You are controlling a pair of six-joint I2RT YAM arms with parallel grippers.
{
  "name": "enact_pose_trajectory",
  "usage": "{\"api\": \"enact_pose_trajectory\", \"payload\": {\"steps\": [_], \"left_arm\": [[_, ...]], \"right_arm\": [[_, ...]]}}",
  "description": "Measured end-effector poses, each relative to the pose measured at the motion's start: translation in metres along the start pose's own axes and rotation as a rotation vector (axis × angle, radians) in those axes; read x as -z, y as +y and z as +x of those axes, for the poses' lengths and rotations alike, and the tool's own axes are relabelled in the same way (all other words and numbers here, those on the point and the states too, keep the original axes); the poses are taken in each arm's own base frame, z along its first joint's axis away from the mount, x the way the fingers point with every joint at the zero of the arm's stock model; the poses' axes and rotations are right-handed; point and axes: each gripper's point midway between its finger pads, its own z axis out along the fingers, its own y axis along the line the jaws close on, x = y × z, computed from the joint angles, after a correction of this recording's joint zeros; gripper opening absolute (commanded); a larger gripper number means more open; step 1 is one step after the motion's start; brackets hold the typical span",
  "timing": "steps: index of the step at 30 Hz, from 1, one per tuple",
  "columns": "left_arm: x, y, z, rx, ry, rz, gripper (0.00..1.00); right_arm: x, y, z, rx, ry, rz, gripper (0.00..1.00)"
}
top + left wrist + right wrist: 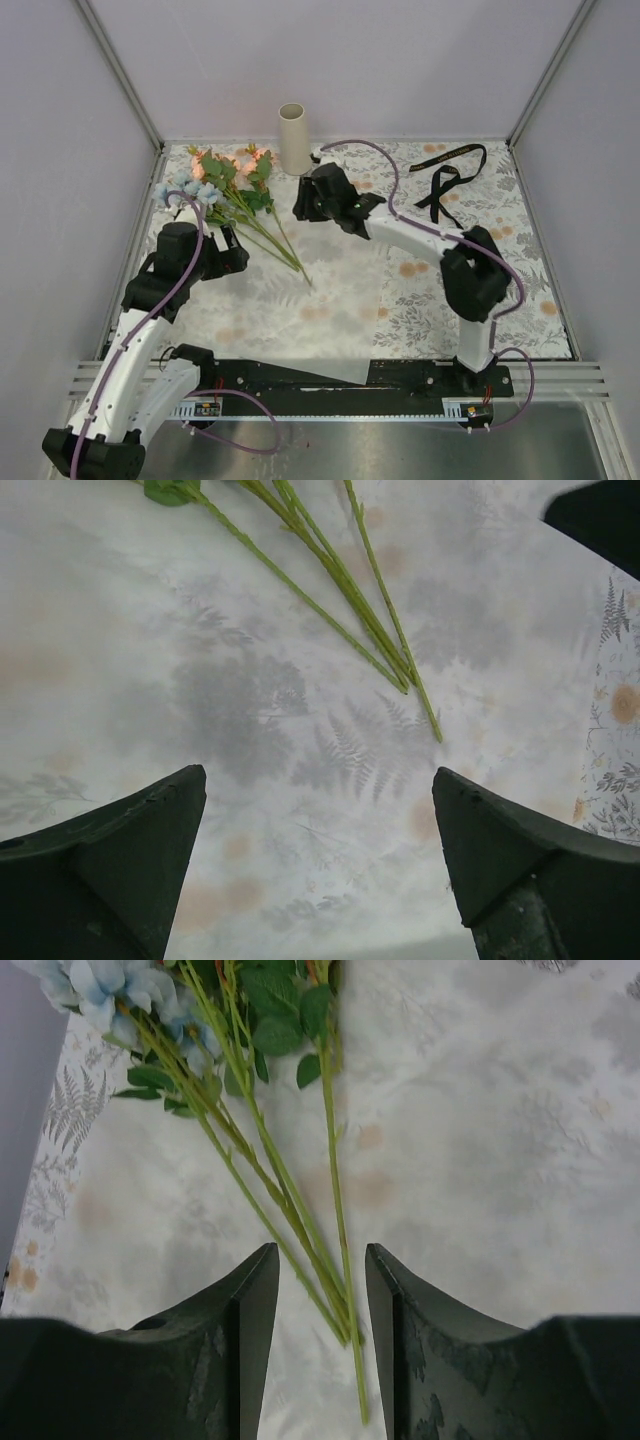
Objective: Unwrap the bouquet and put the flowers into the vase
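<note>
The flowers [235, 185] lie loose on the patterned cloth at the back left, with peach and pale-blue heads toward the left wall and green stems running toward the middle. The beige vase [292, 138] stands upright at the back, just right of the blooms. My right gripper [300, 205] hovers near the vase and over the stems. In the right wrist view the stem ends [290, 1200] show between its half-spread fingers, and the right gripper [321, 1247] is not closed on them. My left gripper [238, 250] is wide open beside the stems. Ahead of the left gripper [318, 772] lie the stems [340, 590].
A black ribbon [447, 175] lies loose on the cloth at the back right. A white sheet [330, 372] rests over the black base rail at the near edge. Metal frame posts and grey walls close in the table's left, right and back sides.
</note>
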Motion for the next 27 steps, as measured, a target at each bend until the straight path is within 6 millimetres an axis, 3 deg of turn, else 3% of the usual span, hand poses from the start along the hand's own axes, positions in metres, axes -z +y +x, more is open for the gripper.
{"api": "enact_pose_trajectory", "payload": {"steps": [7,11,16,27], "left_arm": [[0.015,0.003,-0.013,0.002,-0.097,-0.009,0.99],[0.014,0.004,-0.013,0.002,-0.100,-0.011,0.99],[0.010,0.005,-0.010,0.002,-0.084,-0.018,0.99],[0.010,0.005,-0.009,0.003,-0.084,-0.017,0.99]], "right_arm": [[-0.100,0.009,-0.002,0.065,0.028,0.018,0.47],[-0.138,0.003,0.011,0.080,0.054,0.037,0.46],[-0.161,-0.006,0.031,0.078,0.090,0.050,0.46],[-0.174,-0.011,0.053,0.053,0.135,0.037,0.45]]}}
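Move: The upper bare part of the rightmost rose stem, just under its leaves, lies about 9 cm ahead of the right hand, 10 cm to its left and 15 cm below. The bundle of other stems is about 2 cm ahead and 13 cm left at that same low level; the stem ends sit some 11 cm back and 2 cm left. The vase stands about 22 cm ahead, 5 cm left. From the left hand, the aimed-at stem part is about 23 cm ahead, 5 cm right and 16 cm down. The rightmost rose stem, just below its leaves, is what the right hand swoops down on: forward and left by roughly 12 cm on the slant while already sinking, then almost straight down, about 13 cm lower in all. The half-open fingers stay parted and finish low, one on either side of the stem, without closing; the wrist tilts only slightly. ##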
